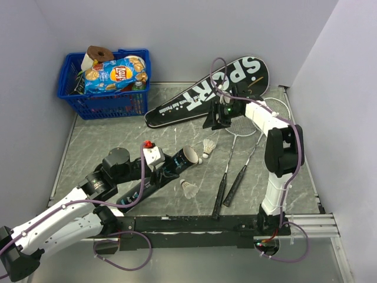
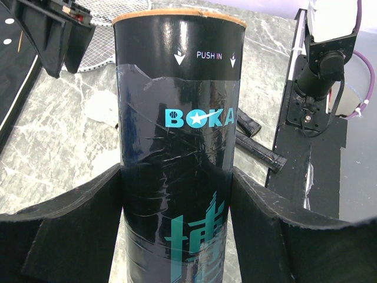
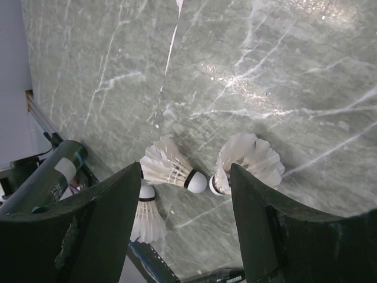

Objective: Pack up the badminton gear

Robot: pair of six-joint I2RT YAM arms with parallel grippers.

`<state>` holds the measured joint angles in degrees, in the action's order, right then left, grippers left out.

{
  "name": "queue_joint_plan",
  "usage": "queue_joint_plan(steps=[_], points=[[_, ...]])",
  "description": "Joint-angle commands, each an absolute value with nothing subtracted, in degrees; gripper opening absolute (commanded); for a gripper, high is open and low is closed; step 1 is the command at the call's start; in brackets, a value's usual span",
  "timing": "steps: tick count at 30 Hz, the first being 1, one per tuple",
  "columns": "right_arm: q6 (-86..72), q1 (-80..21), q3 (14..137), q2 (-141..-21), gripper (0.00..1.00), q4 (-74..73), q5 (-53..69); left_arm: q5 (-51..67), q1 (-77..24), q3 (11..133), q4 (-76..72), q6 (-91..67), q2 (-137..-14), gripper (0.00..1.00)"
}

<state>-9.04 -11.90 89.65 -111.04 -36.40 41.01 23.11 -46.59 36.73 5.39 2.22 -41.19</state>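
Observation:
My left gripper is shut on a dark cylindrical tube lettered "BOKA", held tilted with its open end toward the table's middle. One white shuttlecock lies just beyond that end, another nearer the front. My right gripper hangs open and empty over the racket heads by the black "SPORT" cover. Its wrist view shows three shuttlecocks on the marble below: two cork to cork, and a third partly behind the left finger. Two silver rackets lie side by side on the right.
A blue basket of snacks stands at the back left corner. The racket handles reach to the black rail at the front edge. Grey walls close in the table on three sides.

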Motion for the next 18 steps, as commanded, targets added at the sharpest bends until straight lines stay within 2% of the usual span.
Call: queue_joint_plan(steps=[1,18], points=[[-8.7,-12.04,88.43,-111.97,0.69,-32.8,44.47,24.35,-46.76,37.27,3.25,2.37,-41.22,0.01],[-8.44,-12.57,80.16,-112.41,0.69,-31.02,45.09,24.61,-46.76,37.35,3.34,2.2,-40.61,0.01]])
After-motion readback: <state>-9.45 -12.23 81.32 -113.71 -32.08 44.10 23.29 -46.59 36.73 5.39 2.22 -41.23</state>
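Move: The nearest shuttlecock, the one farthest out, lies below the right hand: about 10 cm down, some 4 cm back and 3 cm left. A second shuttlecock lies roughly 8 cm left of that one and 6 cm nearer the base; the third is about 19 cm back and 9 cm left of the first. From the left hand, which already holds the tube, the first lies some 20 cm ahead, 20 cm right and 21 cm below. With its fingers staying open, the right hand sinks about 5 cm towards the feathers of the farthest-out shuttlecock and, just after starting down, also draws back some 3 cm, which brings the fingertips nearly above it. The fingers still point left and down, the wrist tips only slightly and the descent slows at the end without a clear touch, while the left hand keeps the tube still. ##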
